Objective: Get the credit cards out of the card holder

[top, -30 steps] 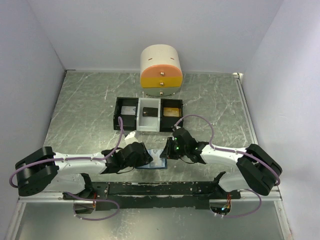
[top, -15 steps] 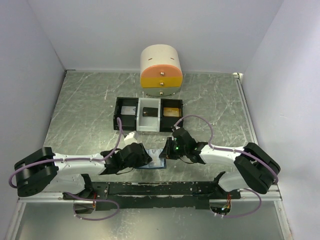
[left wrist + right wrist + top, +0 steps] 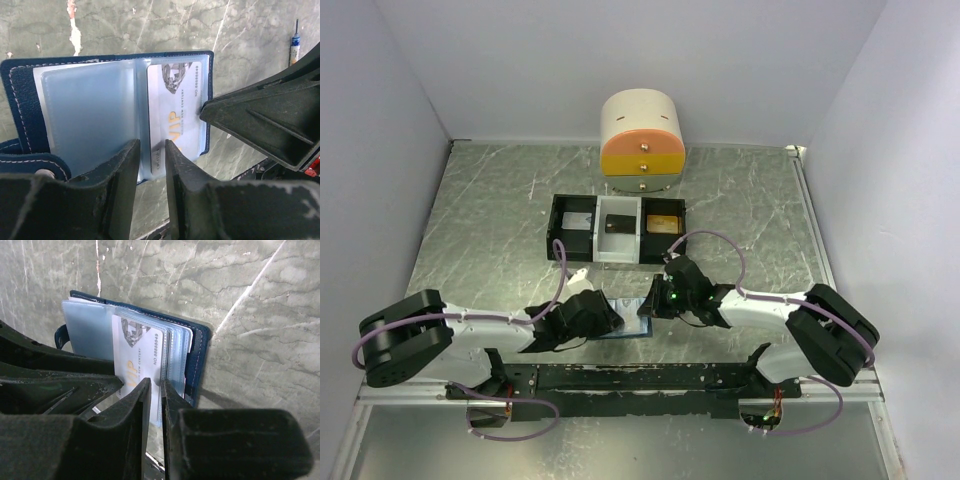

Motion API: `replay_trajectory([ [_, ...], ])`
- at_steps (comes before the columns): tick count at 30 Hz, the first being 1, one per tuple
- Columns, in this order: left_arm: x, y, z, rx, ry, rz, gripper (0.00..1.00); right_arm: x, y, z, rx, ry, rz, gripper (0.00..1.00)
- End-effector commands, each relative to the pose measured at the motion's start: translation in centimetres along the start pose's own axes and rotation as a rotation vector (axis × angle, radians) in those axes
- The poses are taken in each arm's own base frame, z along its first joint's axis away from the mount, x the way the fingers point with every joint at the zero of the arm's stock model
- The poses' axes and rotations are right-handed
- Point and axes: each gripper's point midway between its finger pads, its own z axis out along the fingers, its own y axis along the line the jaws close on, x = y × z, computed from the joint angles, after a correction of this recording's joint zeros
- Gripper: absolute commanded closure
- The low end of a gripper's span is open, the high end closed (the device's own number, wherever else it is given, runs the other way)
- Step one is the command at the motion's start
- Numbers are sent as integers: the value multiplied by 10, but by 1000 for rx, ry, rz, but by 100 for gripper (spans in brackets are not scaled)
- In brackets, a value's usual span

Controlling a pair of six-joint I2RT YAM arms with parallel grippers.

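The card holder (image 3: 85,110) lies open on the table near the front edge, between both arms (image 3: 628,326). Its clear blue sleeves are fanned out. A white credit card (image 3: 177,115) printed "VIP" sits in the right-hand sleeve (image 3: 137,350). My left gripper (image 3: 151,147) stands over the holder's near edge. Its jaws are a narrow gap apart, either side of the card's near corner. My right gripper (image 3: 156,385) is pinched on the edge of the sleeves at the holder's right side. A tan-gold card (image 3: 663,222) lies in the tray.
A black-and-white three-compartment tray (image 3: 558,232) stands behind the holder. Farther back is a round cream and orange drawer unit (image 3: 642,145). Walls close in on three sides.
My left jaws have narrowed around the card's corner and the left arm has shifted slightly. The right gripper has stayed pinched on the sleeves.
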Motion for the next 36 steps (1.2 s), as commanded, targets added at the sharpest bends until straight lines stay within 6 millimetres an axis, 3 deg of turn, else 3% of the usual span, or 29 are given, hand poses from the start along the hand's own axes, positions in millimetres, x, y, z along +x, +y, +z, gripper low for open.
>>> replay_trajectory([
  [1,0,-5,1,61,-4,-29,63,11,-15,2,39,26,13,85],
  [9,-2,-9,-2,144,-4,-89,76,13,-16,3,46,41,7,85],
  [16,-7,-4,-8,128,-23,-89,93,11,-16,2,51,32,7,85],
  [23,-8,0,-9,87,-20,-69,93,-2,-3,-4,34,8,-35,84],
  [27,-6,-1,-8,89,-8,-67,93,-15,18,-11,-24,-18,-101,82],
  [32,-7,-6,-8,96,-4,-58,93,-9,48,-9,-139,54,-175,81],
  [36,-8,-9,-8,95,-1,-50,93,-2,30,3,-61,68,-119,81],
])
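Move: The VIP card lies in its clear sleeve, its middle about 3 cm right of the left hand, 1 cm farther out and 1 cm lower. From the right hand the card's middle is roughly 2 cm to the left, level with it and 1 cm below. The clear sleeves beside the card sit some 4 cm left and 1 cm ahead of the left hand, while the pen is about 17 cm right and 3 cm ahead of the right hand. Almost in place, the left hand shuts its part-open fingers at the card's left long edge, rolling some 5 to 10 degrees with its left side dipping and drifting under 1 cm. The right hand stays at the card's right edge, fingers nearly shut; then late and quickly it comes free, rising about 3.5 cm and swinging nearly 3 cm left over the card towards the left hand. Whether the left fingers grip the card can't be seen. ##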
